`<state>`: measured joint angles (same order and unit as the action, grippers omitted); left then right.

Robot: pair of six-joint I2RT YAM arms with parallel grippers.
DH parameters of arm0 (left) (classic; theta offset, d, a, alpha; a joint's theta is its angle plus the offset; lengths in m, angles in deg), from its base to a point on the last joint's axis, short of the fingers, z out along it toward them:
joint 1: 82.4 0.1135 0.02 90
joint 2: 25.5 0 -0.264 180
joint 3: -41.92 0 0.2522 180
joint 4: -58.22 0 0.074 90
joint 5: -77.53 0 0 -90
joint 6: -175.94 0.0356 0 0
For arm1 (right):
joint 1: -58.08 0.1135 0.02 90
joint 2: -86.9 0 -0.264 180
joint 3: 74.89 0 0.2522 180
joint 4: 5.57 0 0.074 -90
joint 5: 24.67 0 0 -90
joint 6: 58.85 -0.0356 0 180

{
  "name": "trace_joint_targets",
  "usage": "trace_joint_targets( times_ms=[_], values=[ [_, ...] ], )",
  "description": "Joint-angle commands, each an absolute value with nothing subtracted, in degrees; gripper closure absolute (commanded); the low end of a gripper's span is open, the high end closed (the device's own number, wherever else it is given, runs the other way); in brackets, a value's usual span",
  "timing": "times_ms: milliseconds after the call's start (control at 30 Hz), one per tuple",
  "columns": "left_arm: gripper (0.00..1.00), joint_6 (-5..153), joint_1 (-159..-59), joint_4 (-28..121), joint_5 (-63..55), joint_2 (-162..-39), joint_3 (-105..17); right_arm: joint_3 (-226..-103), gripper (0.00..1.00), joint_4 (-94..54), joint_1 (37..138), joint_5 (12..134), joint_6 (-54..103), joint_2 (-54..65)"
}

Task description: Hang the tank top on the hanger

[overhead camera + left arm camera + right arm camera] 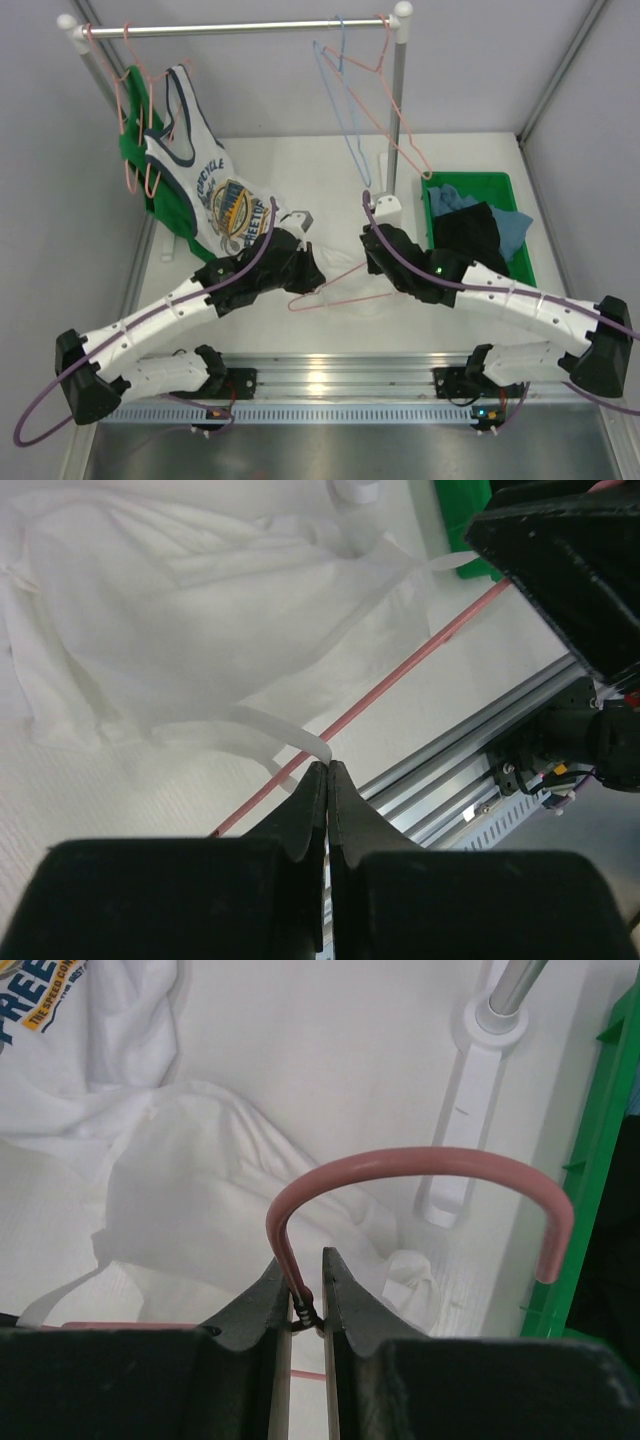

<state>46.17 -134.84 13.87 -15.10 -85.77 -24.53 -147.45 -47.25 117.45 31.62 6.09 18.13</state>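
The plain white tank top (190, 620) lies crumpled on the white table; it also shows in the right wrist view (190, 1210). My left gripper (327, 766) is shut, with a thin white strap (285, 735) of the top pinched at its tips. The pink wire hanger (322, 291) lies low over the table between the arms, and one of its wires (400, 675) runs under the strap. My right gripper (303, 1278) is shut on the hanger's twisted neck, with the hook (420, 1158) standing beyond the fingertips. In the top view both grippers (305, 275) (372, 250) sit close together mid-table.
A clothes rack (240, 28) at the back holds a printed tank top (215, 190), a green garment (135, 140), a blue hanger (345, 110) and more pink hangers (395, 110). Its right post base (470, 1110) stands just ahead. A green bin (475, 185) of dark clothes is on the right.
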Motion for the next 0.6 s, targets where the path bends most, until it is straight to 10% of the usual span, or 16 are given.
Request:
trace_joint_targets(
  times_ms=[0,433,567],
  values=[
    [1.0,49.55,-134.95,14.57,-16.42,-86.75,-28.97,-151.92,1.0,-45.78,119.25,28.77,6.89,17.38],
    [1.0,52.89,-134.95,13.34,-17.83,-89.74,-37.75,-161.42,1.0,-47.36,121.27,25.08,11.28,15.1],
    [0.69,55.43,-134.87,12.99,-19.06,-89.83,-40.48,-163.0,1.0,-47.63,121.45,24.99,11.98,14.75]
  ],
)
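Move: The left shoulder end of the pink hanger lies about 6 cm to the left hand's left, 4 cm back and 3 cm lower; its sloping arm passes just under those shut fingers and the tank-top strap they hold. From the right hand, which grips the hanger's neck, that end is some 19 cm left, 9 cm back and 4 cm lower. The tank top's body lies about 7 cm right of the left hand, 2 cm farther out and 14 cm below; the stand foot lies 7 cm right of the right hand, 9 cm ahead and 17 cm below. The strap, already over the hanger's left arm and still in the left fingers, is lifted with that hand about 6 cm up and a little forward; near the top of the lift those fingers begin to part, to about a quarter open. The right hand keeps its grip on the hanger's neck and climbs alongside, about 7 cm, easing slightly left as both hands tip their fingers upward a little. ##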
